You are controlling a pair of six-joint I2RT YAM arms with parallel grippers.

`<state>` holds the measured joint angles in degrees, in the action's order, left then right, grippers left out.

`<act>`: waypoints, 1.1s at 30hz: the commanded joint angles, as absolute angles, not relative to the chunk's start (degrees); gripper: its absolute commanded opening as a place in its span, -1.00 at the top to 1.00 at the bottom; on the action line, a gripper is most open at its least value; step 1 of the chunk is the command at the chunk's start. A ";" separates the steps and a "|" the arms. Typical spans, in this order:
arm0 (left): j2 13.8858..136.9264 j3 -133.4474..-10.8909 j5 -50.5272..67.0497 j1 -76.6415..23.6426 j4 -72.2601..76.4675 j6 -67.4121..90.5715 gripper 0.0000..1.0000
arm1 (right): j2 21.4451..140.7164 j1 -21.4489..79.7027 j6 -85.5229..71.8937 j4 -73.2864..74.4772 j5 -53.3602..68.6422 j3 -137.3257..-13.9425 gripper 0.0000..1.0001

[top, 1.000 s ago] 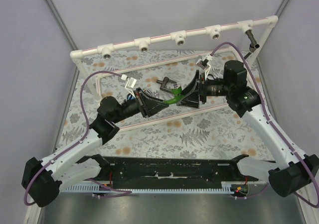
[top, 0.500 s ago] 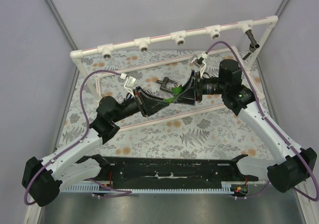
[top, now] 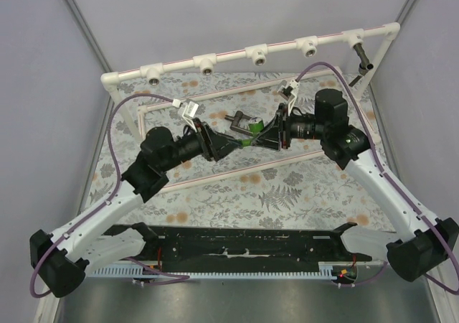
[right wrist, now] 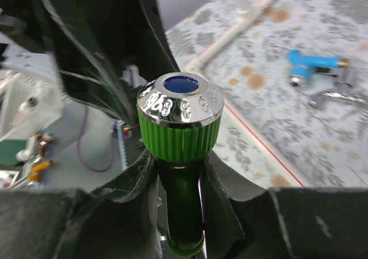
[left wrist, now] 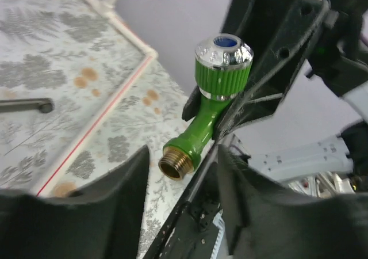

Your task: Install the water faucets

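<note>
The green faucet hangs in the air between my two grippers, above the middle of the flowered mat. My right gripper is shut on its green body, just under the chrome-capped knob. My left gripper is open; its fingers stand either side of the brass threaded end without touching it. A dark grey faucet lies on the mat behind them. Beside it lies a light blue faucet. A dark grey faucet hangs from the right end of the pipe.
A white pipe rail with several open threaded fittings runs across the back of the mat. A white frame with red stripes lies on the mat. Grey walls close in left and right.
My right gripper has closed on the green faucet. My left gripper has let go of it, opened, and drawn back slightly to the left.
</note>
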<state>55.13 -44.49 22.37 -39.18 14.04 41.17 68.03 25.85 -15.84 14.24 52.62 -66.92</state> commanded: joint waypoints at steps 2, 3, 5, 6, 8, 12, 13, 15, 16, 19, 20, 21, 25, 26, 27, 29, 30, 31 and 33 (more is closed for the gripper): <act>55.71 -61.76 1.18 -38.58 -15.59 29.01 -0.42 | 63.99 24.26 -9.06 21.08 33.69 -66.88 1.00; 57.20 -66.57 -2.86 -38.58 -21.39 27.87 -0.47 | 63.03 24.34 -8.62 21.53 30.18 -66.71 1.00; 60.45 -75.02 -8.50 -38.58 -31.32 25.50 -0.54 | 60.66 24.35 -8.09 21.36 20.36 -65.57 1.00; 62.64 -80.02 -10.79 -38.58 -35.73 24.18 -0.54 | 59.34 24.35 -8.61 20.05 15.60 -64.61 1.00; 67.38 -90.21 -15.19 -38.58 -45.92 21.20 -0.60 | 56.70 24.35 -5.82 17.15 8.81 -62.33 1.00; 79.69 -114.99 -21.88 -38.50 -61.40 14.79 -0.72 | 54.67 24.35 2.95 12.66 0.55 -60.21 1.00; 82.50 -120.53 -22.41 -38.50 -63.61 12.42 -0.78 | 54.67 24.35 5.08 11.70 -1.56 -60.03 1.00; 86.64 -127.93 -23.73 -37.97 -64.68 7.15 -0.92 | 54.32 24.34 11.30 8.28 -4.30 -58.81 1.00; 88.31 -130.93 -23.73 -37.53 -64.86 5.03 -0.95 | 54.14 24.35 15.25 6.70 -5.26 -57.93 1.00; 92.54 -136.75 -20.41 -36.21 -64.52 -2.08 -0.99 | 53.00 24.26 26.24 -1.54 -9.04 -53.03 1.00; 92.98 -136.76 -19.17 -35.78 -63.99 -4.72 -0.99 | 52.82 24.34 30.37 -7.93 -9.75 -50.56 1.00; 93.51 -137.02 -18.12 -35.42 -63.81 -6.49 -0.99 | 52.82 24.26 34.76 -13.04 -9.41 -48.36 1.00; 92.91 -134.67 -14.51 -33.84 -63.46 -17.02 -0.99 | 53.87 23.30 36.30 -16.43 -7.83 -49.83 1.00; 91.94 -132.30 -14.41 -33.40 -62.33 -19.83 -0.99 | 54.31 22.68 37.08 -18.35 -6.87 -49.31 1.00; 90.63 -129.14 -14.33 -32.70 -60.23 -22.56 -0.99 | 54.66 22.41 38.13 -21.41 -6.68 -48.44 1.00; 88.87 -124.04 -13.37 -31.47 -58.10 -27.75 -0.99 | 55.28 22.32 39.89 -23.90 -6.59 -48.08 1.00; 88.25 -122.45 -12.14 -30.77 -57.83 -29.95 -0.99 | 55.28 22.32 40.86 -24.08 -5.72 -47.99 1.00; 87.72 -120.43 -11.08 -29.63 -57.05 -32.32 -0.97 | 55.28 22.32 41.74 -24.95 -5.10 -47.64 1.00; 86.31 -115.34 -10.02 -27.08 -53.19 -36.46 -0.95 | 55.46 22.32 43.85 -28.46 -4.66 -46.15 1.00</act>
<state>89.86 -121.75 -13.93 -30.85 -59.94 -21.85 55.27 22.35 37.54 -17.02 -6.04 -47.97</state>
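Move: The open socket for the green faucet, next to the rail's dark installed faucet, lies about 27 cm ahead of the right hand, 16 cm right and some 5 cm up. The installed faucet is about 14 cm right of that socket and 3 cm nearer. From the left hand, the blue faucet lies some 18 cm ahead, 16 cm left and 32 cm below. The chrome faucet is 7 cm right of the blue one and level with it. The green faucet, already pinched by its body in the right gripper, is carried right and forward some 20 cm, dipping slightly, then rising; the wrist swings clockwise and turns so the fingers point forward at the open socket. The left hand, already clear of the faucet, opens wide and arcs forward and left, up 15 cm then sinking about 7, fingers tipping down, to hover over the blue faucet's side of the table. ##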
